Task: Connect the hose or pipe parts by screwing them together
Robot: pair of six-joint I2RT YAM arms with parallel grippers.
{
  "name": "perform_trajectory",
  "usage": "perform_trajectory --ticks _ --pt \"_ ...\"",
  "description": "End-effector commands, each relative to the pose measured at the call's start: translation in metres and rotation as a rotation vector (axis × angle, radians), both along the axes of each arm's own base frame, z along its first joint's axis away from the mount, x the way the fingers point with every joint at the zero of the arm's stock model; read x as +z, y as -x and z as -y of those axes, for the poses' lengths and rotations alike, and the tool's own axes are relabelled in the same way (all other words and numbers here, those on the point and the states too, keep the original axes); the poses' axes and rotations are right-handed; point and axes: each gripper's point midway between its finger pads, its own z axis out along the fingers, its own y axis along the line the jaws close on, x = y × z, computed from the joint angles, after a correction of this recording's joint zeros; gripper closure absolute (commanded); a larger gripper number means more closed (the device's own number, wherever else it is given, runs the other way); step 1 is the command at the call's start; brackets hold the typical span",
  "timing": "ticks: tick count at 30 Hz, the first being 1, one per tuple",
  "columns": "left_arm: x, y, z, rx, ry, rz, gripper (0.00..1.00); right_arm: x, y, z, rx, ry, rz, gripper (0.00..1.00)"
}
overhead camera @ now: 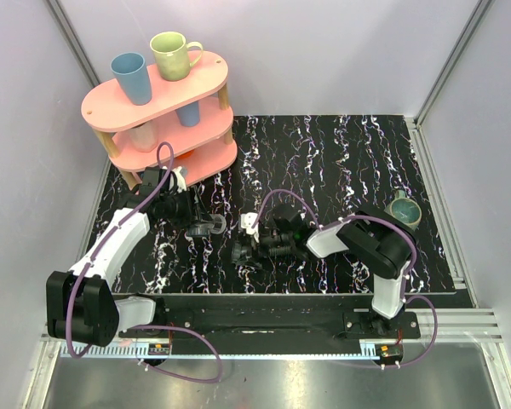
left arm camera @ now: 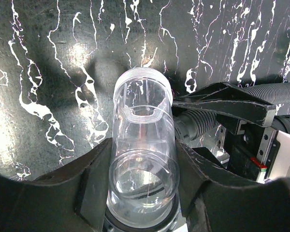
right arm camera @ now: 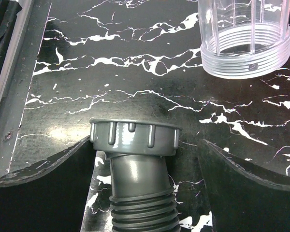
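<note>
The clear tubular fitting (left arm camera: 142,140) sits lengthwise between the fingers of my left gripper (left arm camera: 142,145), which is shut on it. Its threaded mouth (right arm camera: 246,48) shows at the top right of the right wrist view. The black ribbed hose (right arm camera: 142,212) ends in a grey ribbed collar (right arm camera: 134,137) that lies on the mat between the jaws of my right gripper (right arm camera: 145,142). The left finger touches the collar and the right finger stands apart from it, so this gripper is open. In the top view the left gripper (overhead camera: 206,227) and the right gripper (overhead camera: 254,247) face each other mid-table.
A pink three-tier shelf (overhead camera: 157,102) stands at the back left, carrying a blue cup (overhead camera: 131,77) and a green mug (overhead camera: 174,54). Another mug (overhead camera: 404,210) sits at the right of the black marbled mat (overhead camera: 341,153). Walls enclose the table.
</note>
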Motion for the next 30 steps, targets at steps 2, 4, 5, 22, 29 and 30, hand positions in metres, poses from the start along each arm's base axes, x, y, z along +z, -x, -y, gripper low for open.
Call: perform_trajectory --ticks 2,4,5,22,29,30 --pt "0.009 -0.009 0.003 0.003 0.022 0.052 1.00 0.018 -0.004 -0.017 0.033 -0.061 0.039 0.07" --pt "0.009 -0.008 0.003 0.002 0.021 0.053 1.00 0.017 -0.004 -0.017 0.037 -0.057 0.037 0.10" --pt "0.009 -0.008 0.002 0.003 0.019 0.056 1.00 0.018 -0.006 -0.018 0.034 -0.058 0.040 0.11" --pt "0.052 0.014 0.011 -0.076 0.084 0.131 1.00 0.094 -0.002 -0.007 0.139 -0.023 0.257 0.37" --pt "0.082 0.034 0.032 -0.195 0.222 0.181 1.00 0.138 -0.003 0.004 0.179 0.004 0.412 0.38" --pt "0.085 0.035 0.033 -0.203 0.232 0.187 1.00 0.145 -0.003 0.005 0.177 0.002 0.425 0.39"
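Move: The hose's grey end collar already sits between the right hand's open fingers, about 1 cm back from the hand point and at nearly its height. The mouth of the clear connector, held by the left hand, is some 7 cm to the left, 5 cm ahead and 4 cm above. The pink shelf's lowest tier stands roughly 25 cm ahead and 17 cm left. From the left hand, the collar lies about 12 cm right, 4 cm back and 8 cm below. Barely creeping left at first, the right hand shuts its fingers on the hose collar's sides. It then lifts briskly straight up about 11 cm, rolling nearly 20 degrees so its forward side rises. Late on, the left hand, still gripping the clear connector, rises about 4 cm and eases 3 cm back and a little right, bringing its mouth towards the collar. ##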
